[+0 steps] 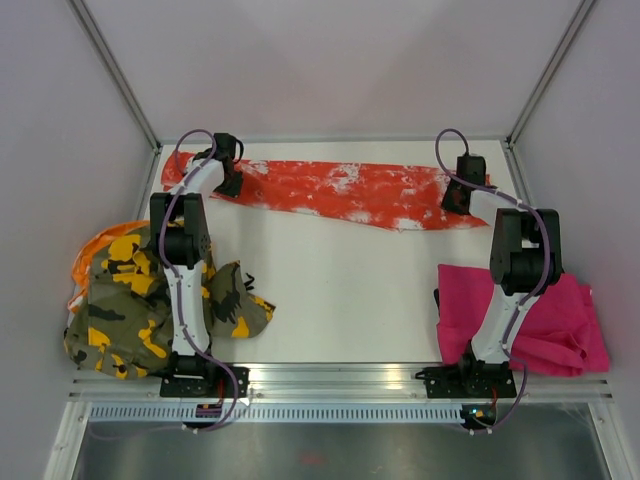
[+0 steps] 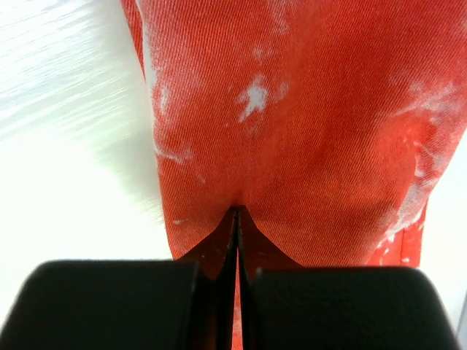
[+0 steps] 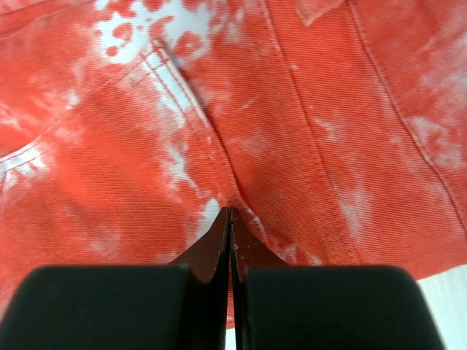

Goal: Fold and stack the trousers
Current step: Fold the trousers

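Note:
The orange-red trousers [image 1: 340, 192] with white splatter lie stretched in a long strip across the far side of the table. My left gripper [image 1: 230, 183] is shut on their left end, the cloth [image 2: 306, 131] pinched between its fingertips. My right gripper [image 1: 456, 198] is shut on their right end, where seams and a pocket edge [image 3: 175, 80] show. A camouflage pair [image 1: 130, 300] lies crumpled at the near left. A magenta pink pair [image 1: 545, 320] lies bunched at the near right.
White table [image 1: 350, 290] with bare surface in the middle between the arms. Grey walls and metal frame posts [image 1: 115, 80] close in the sides and back. An orange cloth edge [image 1: 95, 245] shows under the camouflage pile.

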`<state>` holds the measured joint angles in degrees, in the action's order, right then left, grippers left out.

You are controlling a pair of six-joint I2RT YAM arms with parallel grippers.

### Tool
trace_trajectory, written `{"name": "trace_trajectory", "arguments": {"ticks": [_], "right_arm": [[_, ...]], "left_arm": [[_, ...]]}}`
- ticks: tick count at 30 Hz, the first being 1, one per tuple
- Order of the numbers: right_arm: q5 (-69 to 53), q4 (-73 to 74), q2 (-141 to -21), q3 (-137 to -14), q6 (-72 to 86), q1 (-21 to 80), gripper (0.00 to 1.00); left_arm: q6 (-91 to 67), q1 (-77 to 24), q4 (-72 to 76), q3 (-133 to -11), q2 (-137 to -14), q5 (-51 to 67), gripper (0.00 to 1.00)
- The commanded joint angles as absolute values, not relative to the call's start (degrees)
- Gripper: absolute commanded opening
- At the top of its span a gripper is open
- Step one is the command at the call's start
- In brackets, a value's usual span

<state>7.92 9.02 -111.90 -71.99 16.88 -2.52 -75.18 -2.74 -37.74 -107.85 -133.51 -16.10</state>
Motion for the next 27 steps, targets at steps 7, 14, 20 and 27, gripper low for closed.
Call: {"name": "trace_trajectory", "arguments": {"ticks": [7, 14, 20, 27], "right_arm": [[10.5, 9.3, -113.3, -72.2, 13.2, -6.2, 0.00], [6.7, 9.4, -113.9, -75.0, 9.3, -6.2, 0.00], [-12.0, 9.3, -110.1, -80.0, 2.0, -1.7, 0.11], [-23.9, 11.6, -109.9, -90.8, -16.0, 10.1, 0.67]], "left_arm": [[-78.1, -6.4, -55.4, -100.5, -130.7, -24.3, 0.02], [-78.6, -6.5, -56.1, -90.9, -120.2, -28.5, 0.02], [-65.1, -6.8, -53.4, -93.8, -115.8, -31.0, 0.02], [-23.6, -7.6, -30.4, -98.1, -111.7, -9.4, 0.60]]}}
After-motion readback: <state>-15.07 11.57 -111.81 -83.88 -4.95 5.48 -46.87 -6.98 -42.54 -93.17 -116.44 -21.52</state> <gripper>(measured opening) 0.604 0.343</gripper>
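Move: The left hand's shut fingers are on the leg part of the red trousers, whose middle lies about 27 cm to its right and level with it; the leg ends are some 17 cm left and 6 cm farther out. The right hand's shut fingers are by the pocket, with the trousers' middle 31 cm left and 4 cm ahead. From the right hand, the waist edge is about 10 cm right and 3 cm ahead, the pink cloth 32 cm back and 8 cm right. Keep both grippers shut on the cloth. Draw the left one back towards the base about 13 cm, low over the table, while the right one drags about 3 cm right towards the waist edge. Then open and lift both free, the left forward a little, the right sweeping some 15 cm left over the trousers and turning counter-clockwise. ##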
